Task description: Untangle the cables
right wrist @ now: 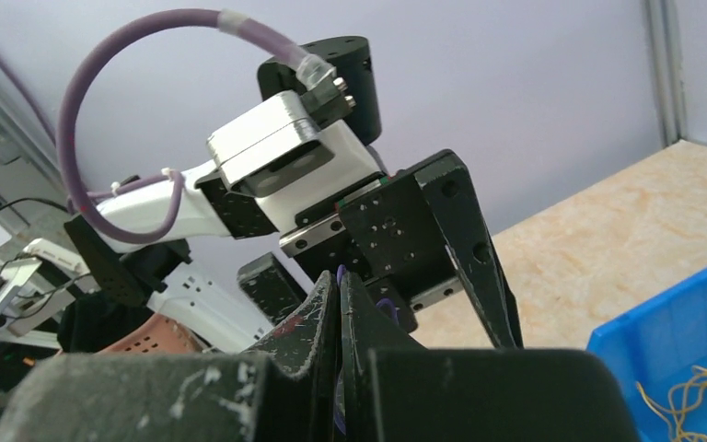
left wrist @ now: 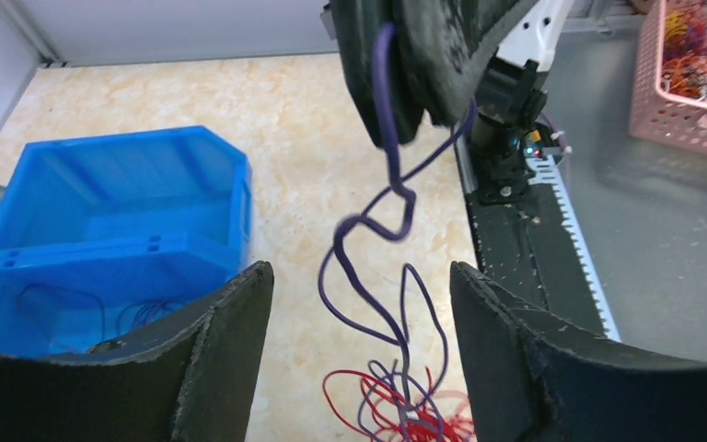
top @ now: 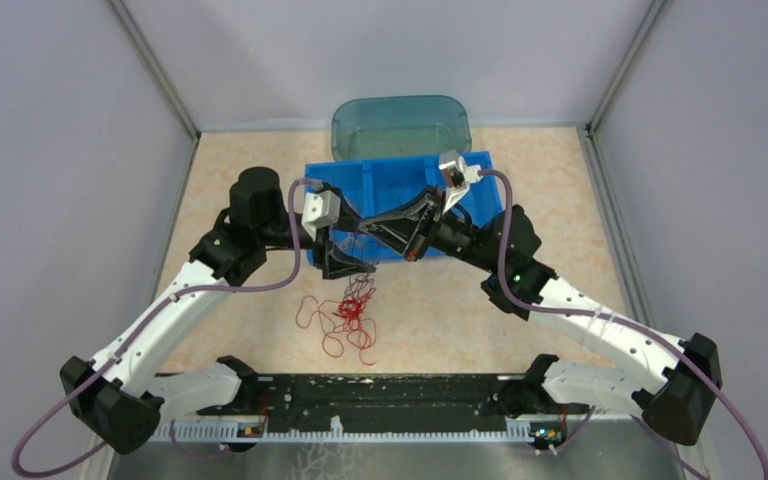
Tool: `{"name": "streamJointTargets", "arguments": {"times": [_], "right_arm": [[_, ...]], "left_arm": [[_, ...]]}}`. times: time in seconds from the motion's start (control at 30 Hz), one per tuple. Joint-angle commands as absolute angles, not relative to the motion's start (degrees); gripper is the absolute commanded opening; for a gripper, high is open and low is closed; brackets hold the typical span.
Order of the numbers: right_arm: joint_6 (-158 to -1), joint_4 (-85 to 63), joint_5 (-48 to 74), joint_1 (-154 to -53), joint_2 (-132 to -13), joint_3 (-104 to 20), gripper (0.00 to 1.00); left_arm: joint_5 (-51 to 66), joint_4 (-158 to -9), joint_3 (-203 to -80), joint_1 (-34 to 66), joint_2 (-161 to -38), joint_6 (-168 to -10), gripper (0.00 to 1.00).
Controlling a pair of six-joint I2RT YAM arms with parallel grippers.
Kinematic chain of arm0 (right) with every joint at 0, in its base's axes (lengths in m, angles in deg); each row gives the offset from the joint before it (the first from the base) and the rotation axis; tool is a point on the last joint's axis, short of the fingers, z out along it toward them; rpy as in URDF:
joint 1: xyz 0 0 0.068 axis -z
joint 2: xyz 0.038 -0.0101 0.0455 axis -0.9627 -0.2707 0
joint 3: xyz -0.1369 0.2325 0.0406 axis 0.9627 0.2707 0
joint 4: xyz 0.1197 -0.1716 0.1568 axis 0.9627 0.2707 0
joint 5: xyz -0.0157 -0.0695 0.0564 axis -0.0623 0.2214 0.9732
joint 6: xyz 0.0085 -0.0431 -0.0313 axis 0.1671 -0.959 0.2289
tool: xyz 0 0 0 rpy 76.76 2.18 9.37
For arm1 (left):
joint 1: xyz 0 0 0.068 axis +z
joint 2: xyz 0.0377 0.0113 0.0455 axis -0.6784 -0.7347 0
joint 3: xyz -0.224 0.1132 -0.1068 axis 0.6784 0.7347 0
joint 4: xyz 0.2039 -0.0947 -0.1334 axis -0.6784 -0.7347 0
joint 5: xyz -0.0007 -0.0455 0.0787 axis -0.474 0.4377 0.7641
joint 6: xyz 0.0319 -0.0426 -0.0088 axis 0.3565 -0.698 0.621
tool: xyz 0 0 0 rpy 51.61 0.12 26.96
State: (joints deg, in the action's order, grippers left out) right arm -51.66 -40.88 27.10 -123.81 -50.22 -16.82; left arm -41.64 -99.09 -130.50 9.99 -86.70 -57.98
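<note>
A clump of red cables [top: 348, 312] lies on the table between the arms, its top edge showing as the red clump [left wrist: 396, 405] in the left wrist view. A dark purple cable [left wrist: 377, 239] rises from it in loose kinks to my right gripper [right wrist: 339, 281], which is shut on the cable's upper end. That right gripper [top: 367, 228] hangs above and behind the clump. My left gripper [left wrist: 359, 272] stands open just below it, one finger on each side of the hanging purple cable without touching it. In the top view the left gripper [top: 347, 264] is behind the clump.
A blue bin [top: 360, 180] sits behind the grippers, with thin dark strands in the blue bin [left wrist: 101, 239] and yellow strands [right wrist: 690, 391] in another part. Behind it stands a teal see-through tub [top: 400, 125]. A pink basket [left wrist: 690, 83] of coloured wires sits beyond the base rail [top: 380, 400].
</note>
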Motion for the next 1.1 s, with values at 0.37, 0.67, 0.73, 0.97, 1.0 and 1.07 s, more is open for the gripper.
{"name": "streamJointTargets", "arguments": {"times": [0.37, 0.67, 0.73, 0.97, 1.0, 1.07], "right_arm": [[-51.9, -50.2, 29.3, -125.2, -50.3, -19.0, 0.16], [-60.9, -45.3, 23.6, -125.0, -38.6, -6.9, 0.76], [-63.5, -41.5, 24.1, -125.1, -36.3, -5.7, 0.79], [-70.1, -39.8, 29.5, -125.0, -34.9, -3.3, 0.84], [-70.3, -41.4, 29.5, -125.0, -35.6, -3.4, 0.84], [-69.8, -46.5, 29.6, -124.9, -37.9, -3.5, 0.83]], "left_arm": [[-46.4, -98.4, -132.8, 9.5, -88.9, -63.4, 0.0], [-48.2, -98.3, -141.3, 9.5, -91.3, -67.0, 0.0], [-48.5, -98.3, -143.1, 9.5, -91.7, -67.4, 0.0], [-49.1, -99.4, -148.4, 9.5, -94.0, -67.3, 0.0], [-49.3, -99.1, -148.6, 9.5, -94.1, -67.9, 0.0], [-49.5, -98.8, -148.8, 9.5, -94.0, -68.7, 0.0]]}}
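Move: The left gripper, fingers half-spread and pointing right, has the hanging purple cable between them, about 1 cm back and 1 cm to the right. The closed right fingertips holding that cable are roughly 9 cm above, 1 cm back and 1 cm right; the red tangle lies some 30 cm below, 1 cm back and 3 cm left. The blue box's middle is about 22 cm ahead, 7 cm right and 27 cm down. From the right gripper, the left one is about 9 cm below, 1 cm ahead and 1 cm left. Shut the left gripper on the purple cable just below the right fingertips, easing barely 1 cm back as it closes. Once it grips, open the right fingers to let go, and draw them about 7 cm away, down, to the right and back, tipping up some 15 degrees and staying open. Meanwhile raise the left gripper about 8 cm with its grip kept. ##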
